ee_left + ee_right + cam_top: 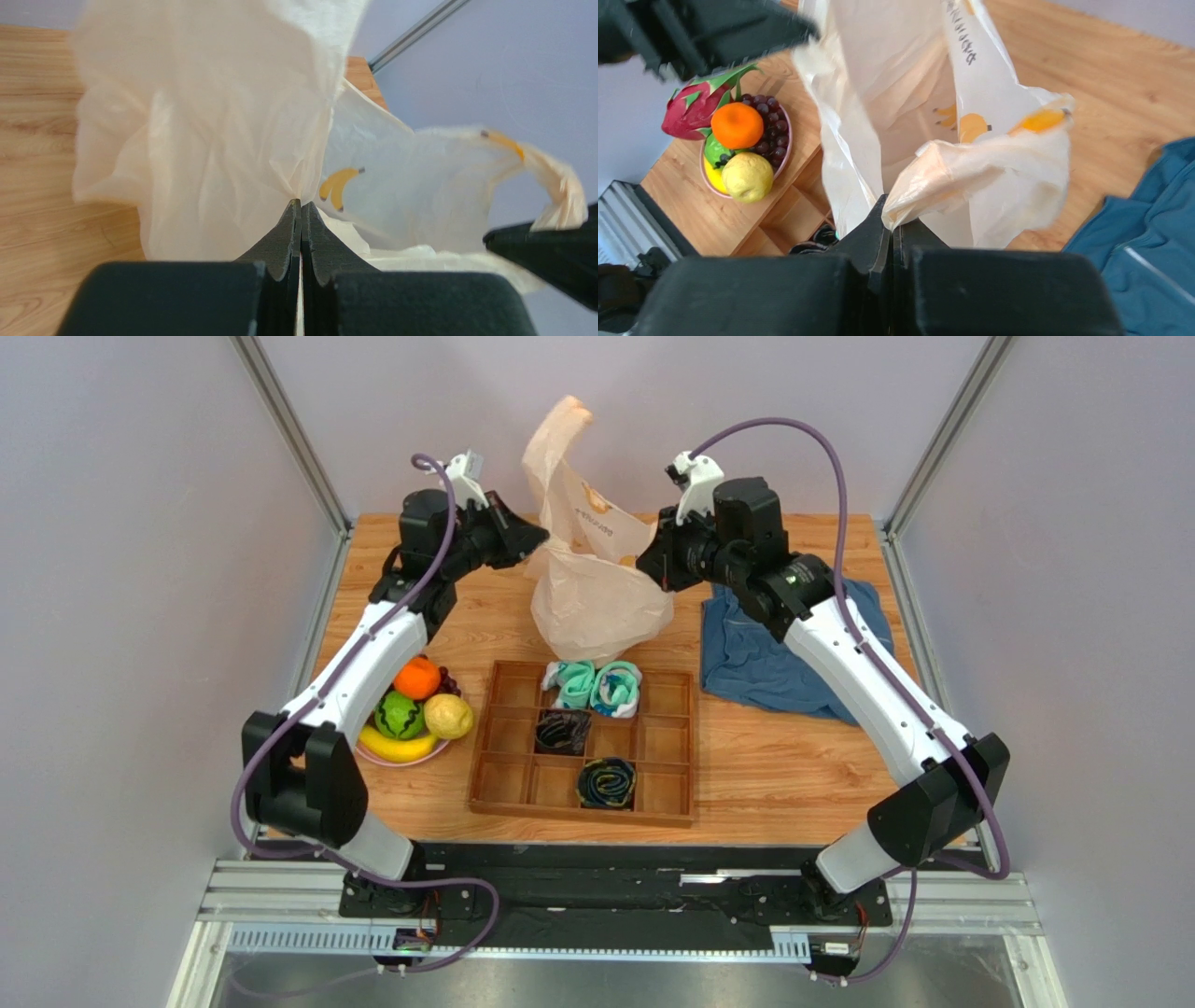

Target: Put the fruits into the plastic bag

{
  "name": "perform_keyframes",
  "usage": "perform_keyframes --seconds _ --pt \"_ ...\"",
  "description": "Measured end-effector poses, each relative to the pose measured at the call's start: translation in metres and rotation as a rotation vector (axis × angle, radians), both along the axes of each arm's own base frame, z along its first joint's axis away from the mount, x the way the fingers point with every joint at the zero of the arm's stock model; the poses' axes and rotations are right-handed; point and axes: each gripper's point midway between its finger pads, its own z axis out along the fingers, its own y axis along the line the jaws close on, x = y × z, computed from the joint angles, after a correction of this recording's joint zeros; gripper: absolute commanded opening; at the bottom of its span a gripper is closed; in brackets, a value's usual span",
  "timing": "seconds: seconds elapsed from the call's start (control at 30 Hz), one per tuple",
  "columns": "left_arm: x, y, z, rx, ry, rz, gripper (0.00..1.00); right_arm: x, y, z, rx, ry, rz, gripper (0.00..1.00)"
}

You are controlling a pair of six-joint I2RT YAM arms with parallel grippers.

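The plastic bag (595, 574), cream-white with printed yellow bananas, stands at the back middle of the table, held up from both sides. My left gripper (302, 204) is shut on the bag's left edge (210, 133). My right gripper (891, 218) is shut on a bunched handle of the bag (969, 168). The fruits lie on a pink plate (428, 755) at the table's left: orange (417, 676), lemon (448, 714), green melon (399, 716), banana (397, 748). In the right wrist view the dragon fruit (692, 112) and grapes (771, 129) also show.
A wooden compartment tray (512, 742) with rolled socks (595, 686) sits at the front middle. A blue cloth garment (786, 658) lies on the right, under the right arm. Grey walls and metal posts close in the table.
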Motion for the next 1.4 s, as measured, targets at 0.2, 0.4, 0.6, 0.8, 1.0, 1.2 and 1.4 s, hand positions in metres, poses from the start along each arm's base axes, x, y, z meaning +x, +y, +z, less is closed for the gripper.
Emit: perform_keyframes --seconds 0.2,0.4,0.6,0.8,1.0,1.2,1.4 --pt "-0.037 0.024 -0.009 0.032 -0.006 0.084 0.20 0.016 0.008 0.027 0.005 -0.085 0.034 0.00" --pt "-0.070 0.051 -0.027 0.104 0.044 0.173 0.87 0.013 0.026 0.005 0.025 -0.050 0.107 0.00" --pt "-0.112 0.087 0.012 0.168 -0.048 0.283 0.96 0.003 0.038 -0.007 0.024 -0.018 0.160 0.00" --pt "-0.110 0.117 0.088 0.232 -0.224 0.415 0.97 -0.011 0.049 -0.020 0.020 0.018 0.213 0.00" --pt "-0.058 0.125 0.102 0.270 -0.210 0.444 0.98 -0.021 0.053 -0.027 0.017 0.040 0.246 0.00" --pt "-0.001 0.094 0.076 0.270 -0.152 0.314 0.99 -0.030 0.056 -0.028 0.017 0.051 0.271 0.00" --pt "0.031 0.075 0.056 0.255 -0.149 0.239 0.99 -0.042 0.064 -0.027 0.020 0.052 0.308 0.00"
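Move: The plastic bag is pinched in both my hands. Its loose top loop stands about 12 cm ahead of my left hand, 3 cm to the right and 8 cm higher. The bag's body hangs some 3 cm ahead, 9 cm right and 16 cm below. The wooden tray lies about 22 cm back, 7 cm right and 29 cm down. From my right hand the loop is roughly 17 cm ahead, 12 cm left and 7 cm up. I open my left hand wide to let go of the bag's rim while drawing back and left about 12 cm. I then lift it some 12 cm and swing it forward and somewhat right, open jaws towards the loose top loop. My right hand keeps its pinch on the other edge, briefly rising, then carrying it left, back and down, turning counter-clockwise nearly 20 degrees. ##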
